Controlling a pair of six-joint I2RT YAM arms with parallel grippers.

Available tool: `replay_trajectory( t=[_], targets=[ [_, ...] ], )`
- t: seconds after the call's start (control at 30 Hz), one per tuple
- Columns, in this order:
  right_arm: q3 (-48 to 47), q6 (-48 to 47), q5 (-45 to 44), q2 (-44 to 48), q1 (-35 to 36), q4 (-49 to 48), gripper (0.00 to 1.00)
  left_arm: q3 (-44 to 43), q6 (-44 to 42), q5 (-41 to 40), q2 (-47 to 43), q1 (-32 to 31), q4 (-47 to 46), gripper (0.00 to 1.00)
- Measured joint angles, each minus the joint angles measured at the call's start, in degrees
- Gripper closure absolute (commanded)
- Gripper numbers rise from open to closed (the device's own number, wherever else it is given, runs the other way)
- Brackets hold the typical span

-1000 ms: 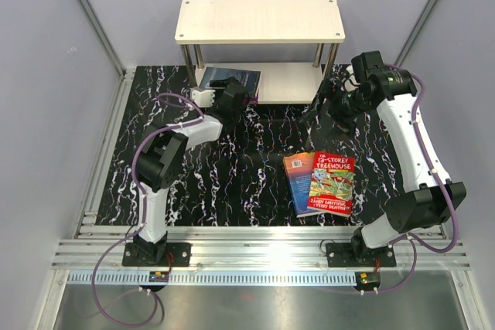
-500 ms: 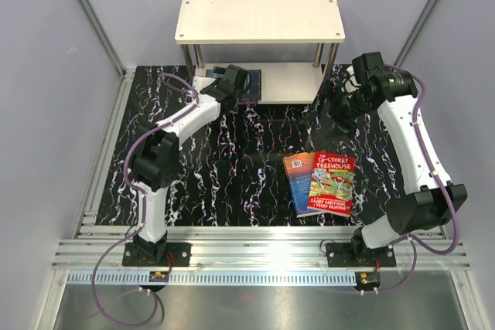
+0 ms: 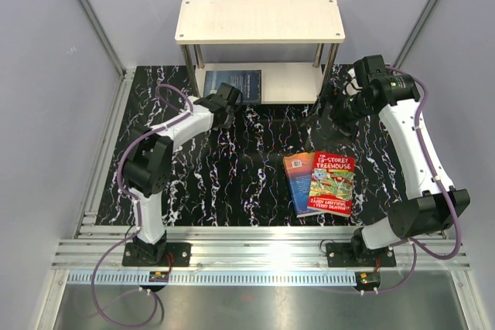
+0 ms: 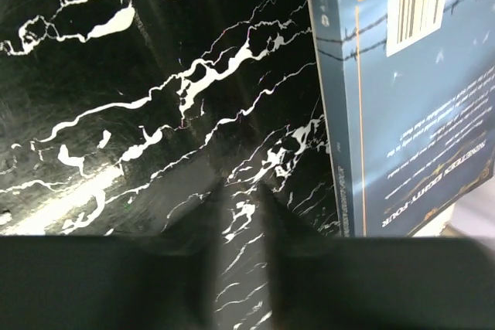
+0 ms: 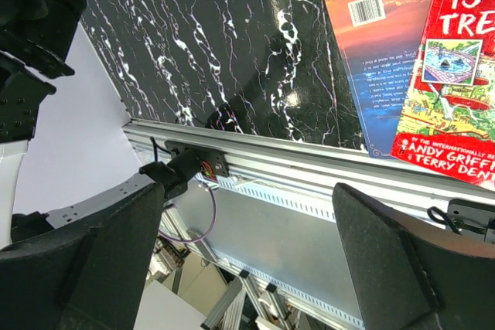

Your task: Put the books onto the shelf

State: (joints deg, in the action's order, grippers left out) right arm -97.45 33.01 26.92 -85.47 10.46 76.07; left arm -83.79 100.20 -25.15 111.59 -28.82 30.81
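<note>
The shelf (image 3: 259,19) stands at the back of the table. A dark book (image 3: 232,83) lies flat on the left end of its lower board (image 3: 294,83). My left gripper (image 3: 226,103) hovers low just in front of that book, its blurred fingers (image 4: 272,218) a narrow gap apart with nothing between them. In the left wrist view the dark book (image 4: 410,90) is at the right. A blue-orange book (image 3: 298,185) lies on the table with the red Treehouse book (image 3: 332,183) partly over it. My right gripper (image 3: 334,110) hangs wide open and empty behind them.
Black marble tabletop (image 3: 255,168) with a metal rail (image 3: 263,249) along the near edge. Grey walls close in on both sides. The shelf's silver posts (image 3: 323,75) stand close to the right wrist. In the right wrist view the two books (image 5: 371,59) lie past the rail (image 5: 309,175).
The left arm reached forward over the dark book, then drew back; the book now lies squarer on the lower board. Its jaws opened wide, then narrowed. The right arm barely moved.
</note>
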Motion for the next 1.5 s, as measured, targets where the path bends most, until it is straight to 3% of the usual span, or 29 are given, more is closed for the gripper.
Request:
replay_trajectory(
  t=[0.37,0.73,1.5],
  targets=[
    [0.0,0.0,-1.0,0.3,0.0,0.0,0.03,-0.2,-0.7,1.4,0.1,0.1,-4.0,1.0],
    [0.0,-0.3,-2.3,0.1,0.0,0.1,0.03,-6.9,-0.7,3.1,6.0,2.4,-4.4,1.0],
    [0.0,-0.5,-2.4,-2.6,0.0,0.0,0.03,-12.6,1.5,5.2,11.4,4.3,-5.2,0.98]
  ],
)
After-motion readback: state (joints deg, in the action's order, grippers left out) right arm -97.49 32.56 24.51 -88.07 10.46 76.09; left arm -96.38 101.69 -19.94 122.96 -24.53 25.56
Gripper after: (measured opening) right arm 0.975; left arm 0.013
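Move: The blue book lies on the lower shelf with its spine facing me. Its middle is about 12 cm ahead of my left hand and 3 cm to the right, roughly level with my fingertips, so the spine is only some 6 cm away. The purple book is right underneath it, about 3 cm lower than my fingertips. The shelf's front left post rises about 7 cm ahead and 8 cm to the left. From my right hand the blue book is some 28 cm ahead, 25 cm left and 20 cm lower. My left hand finishes shutting its fingers and eases slightly left and up. Then I drive it forward, about 7 cm in all, dipping a little on the way, until the closed fingertips come up against the blue book's spine, left of its middle, and push the book deeper into the shelf. ##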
